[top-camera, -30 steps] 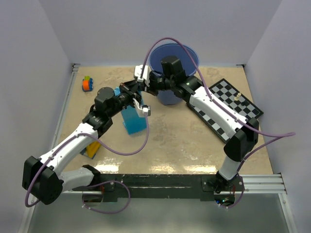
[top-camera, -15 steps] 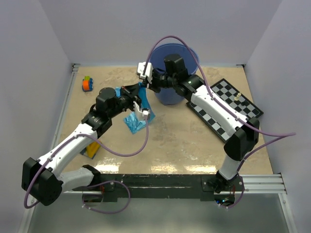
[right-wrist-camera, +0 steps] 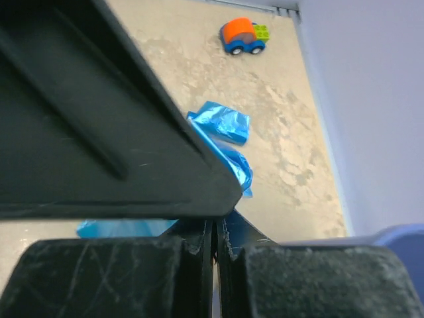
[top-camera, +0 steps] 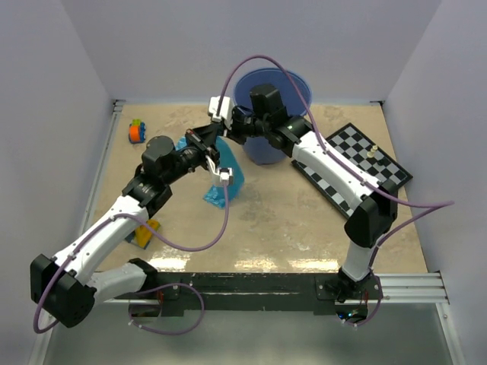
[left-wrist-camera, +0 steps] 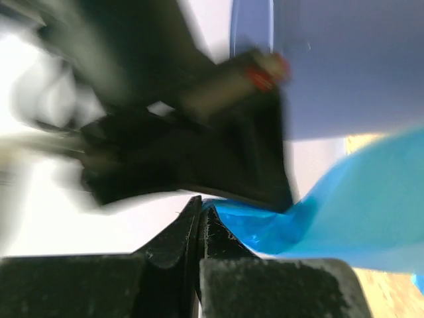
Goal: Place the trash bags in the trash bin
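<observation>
One trash bag (top-camera: 222, 186), thin bright-blue film, hangs in a crumpled strip just left of the trash bin (top-camera: 262, 152), a round blue bucket at the back. My left gripper (top-camera: 213, 146) is shut on its top edge; the left wrist view shows the film (left-wrist-camera: 344, 205) pinched at that gripper (left-wrist-camera: 201, 213). My right gripper (top-camera: 225, 135) is shut and pressed against the left one at the same edge. Its own view shows it (right-wrist-camera: 215, 232) under the left gripper's black body, with film (right-wrist-camera: 119, 228) beside it. More folded trash bags (right-wrist-camera: 222, 122) lie on the table behind.
A black-and-white chessboard (top-camera: 361, 171) lies on the right, under the right arm. A small toy car (top-camera: 137, 131) sits at the back left. A yellow block (top-camera: 144, 232) lies beneath the left arm. Walls close in the table on three sides.
The bag has swung and changed from a boxy hanging shape into a crumpled strip. Both grippers barely moved, staying together at its top.
</observation>
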Tool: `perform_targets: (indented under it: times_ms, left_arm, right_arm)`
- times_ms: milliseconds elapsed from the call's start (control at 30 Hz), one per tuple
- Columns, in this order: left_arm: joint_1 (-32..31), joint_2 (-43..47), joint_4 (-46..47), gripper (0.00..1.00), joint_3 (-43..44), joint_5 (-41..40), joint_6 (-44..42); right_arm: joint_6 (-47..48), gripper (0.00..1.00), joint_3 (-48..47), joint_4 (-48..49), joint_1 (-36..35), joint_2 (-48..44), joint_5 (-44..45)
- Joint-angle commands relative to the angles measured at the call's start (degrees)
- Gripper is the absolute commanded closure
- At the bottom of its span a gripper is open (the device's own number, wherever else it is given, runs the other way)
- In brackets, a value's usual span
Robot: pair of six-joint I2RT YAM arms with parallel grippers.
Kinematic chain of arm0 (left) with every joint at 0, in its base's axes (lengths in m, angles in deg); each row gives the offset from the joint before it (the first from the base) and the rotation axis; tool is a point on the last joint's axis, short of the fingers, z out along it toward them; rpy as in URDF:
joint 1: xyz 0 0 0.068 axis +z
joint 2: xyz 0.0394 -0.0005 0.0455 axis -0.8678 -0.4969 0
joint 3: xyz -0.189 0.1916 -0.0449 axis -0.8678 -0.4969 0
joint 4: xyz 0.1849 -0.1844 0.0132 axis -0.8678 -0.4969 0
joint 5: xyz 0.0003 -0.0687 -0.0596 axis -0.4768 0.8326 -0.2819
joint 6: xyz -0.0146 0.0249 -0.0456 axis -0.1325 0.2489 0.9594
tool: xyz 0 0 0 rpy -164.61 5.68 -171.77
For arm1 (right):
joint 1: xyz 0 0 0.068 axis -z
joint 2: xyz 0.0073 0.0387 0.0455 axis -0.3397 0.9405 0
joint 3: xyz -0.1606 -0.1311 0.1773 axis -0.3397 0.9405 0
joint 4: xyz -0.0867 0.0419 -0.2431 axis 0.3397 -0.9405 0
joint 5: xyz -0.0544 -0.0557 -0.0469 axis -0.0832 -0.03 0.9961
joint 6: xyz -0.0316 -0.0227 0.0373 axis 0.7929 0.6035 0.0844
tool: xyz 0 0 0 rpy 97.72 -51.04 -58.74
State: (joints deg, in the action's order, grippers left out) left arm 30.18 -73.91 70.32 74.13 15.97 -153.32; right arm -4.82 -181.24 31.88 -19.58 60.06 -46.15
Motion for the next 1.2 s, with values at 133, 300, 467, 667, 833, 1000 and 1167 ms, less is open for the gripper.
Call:
perform_targets:
  times_ms: [133,300,467,667,833,1000,1167]
  left_arm:
    - [0.7,-1.5,-5.5,1.0,1.9,3.3,-0.7]
    - [1.4,-3.7,-12.8,1.0,2.0,0.8,-2.7]
    - [2.2,-3.9,-16.2,1.0,3.6,-1.2,-2.8]
    - [6.9,-5.7,-2.3,1.0,1.7,-8.5,-1.0]
    - [8.8,-4.8,5.0,0.57,7.2,-7.0,17.9]
    - [8.7,3.5,-2.3,0.29,9.8,7.4,36.7]
    - [8.4,10.1,-15.7,0.3,12.8,8.1,53.7]
  right_arm:
    - [-4.6,1.0,-4.9,4.3,-0.2,-2.8,-8.5]
    - [-6.9,1.0,-5.6,7.8,-0.1,-5.4,-9.1]
    - [-3.9,1.0,0.6,7.9,0.8,-5.5,-4.4]
    - [-10.6,1.0,3.8,9.7,2.4,-7.3,-4.9]
    - [-15.5,1.0,6.0,10.1,2.6,-9.7,-5.6]
    - [-21.6,1.0,5.9,12.5,2.8,-9.5,-7.1]
    - [-30.5,1.0,2.8,13.3,3.4,-7.6,-0.8]
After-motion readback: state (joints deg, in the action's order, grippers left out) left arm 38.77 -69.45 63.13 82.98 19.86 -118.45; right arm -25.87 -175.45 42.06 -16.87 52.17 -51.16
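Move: Gripped at its upper edge by both hands, the blue bag hangs below them, its middle roughly 14 cm down and 2 cm back, some 2 cm to the left hand's right and straight under the right hand. The trash bin's middle is some 14 cm ahead, 12 cm right and 18 cm below the right hand. On the table, the rolled bag sits about 10 cm ahead and 16 cm left of it, the toy car about 19 cm ahead and 32 cm left. Dipping about 4 cm, then swinging forward and left, the left hand opens its fingers wide and lets go of the bag's edge, then draws back and up, ending some 5 cm higher and 5 cm to the left, rolled roughly 30 degrees. The right hand bobs slightly, keeps its pinch throughout, then lifts 5 to 6 cm with its fingertips tilting up. ##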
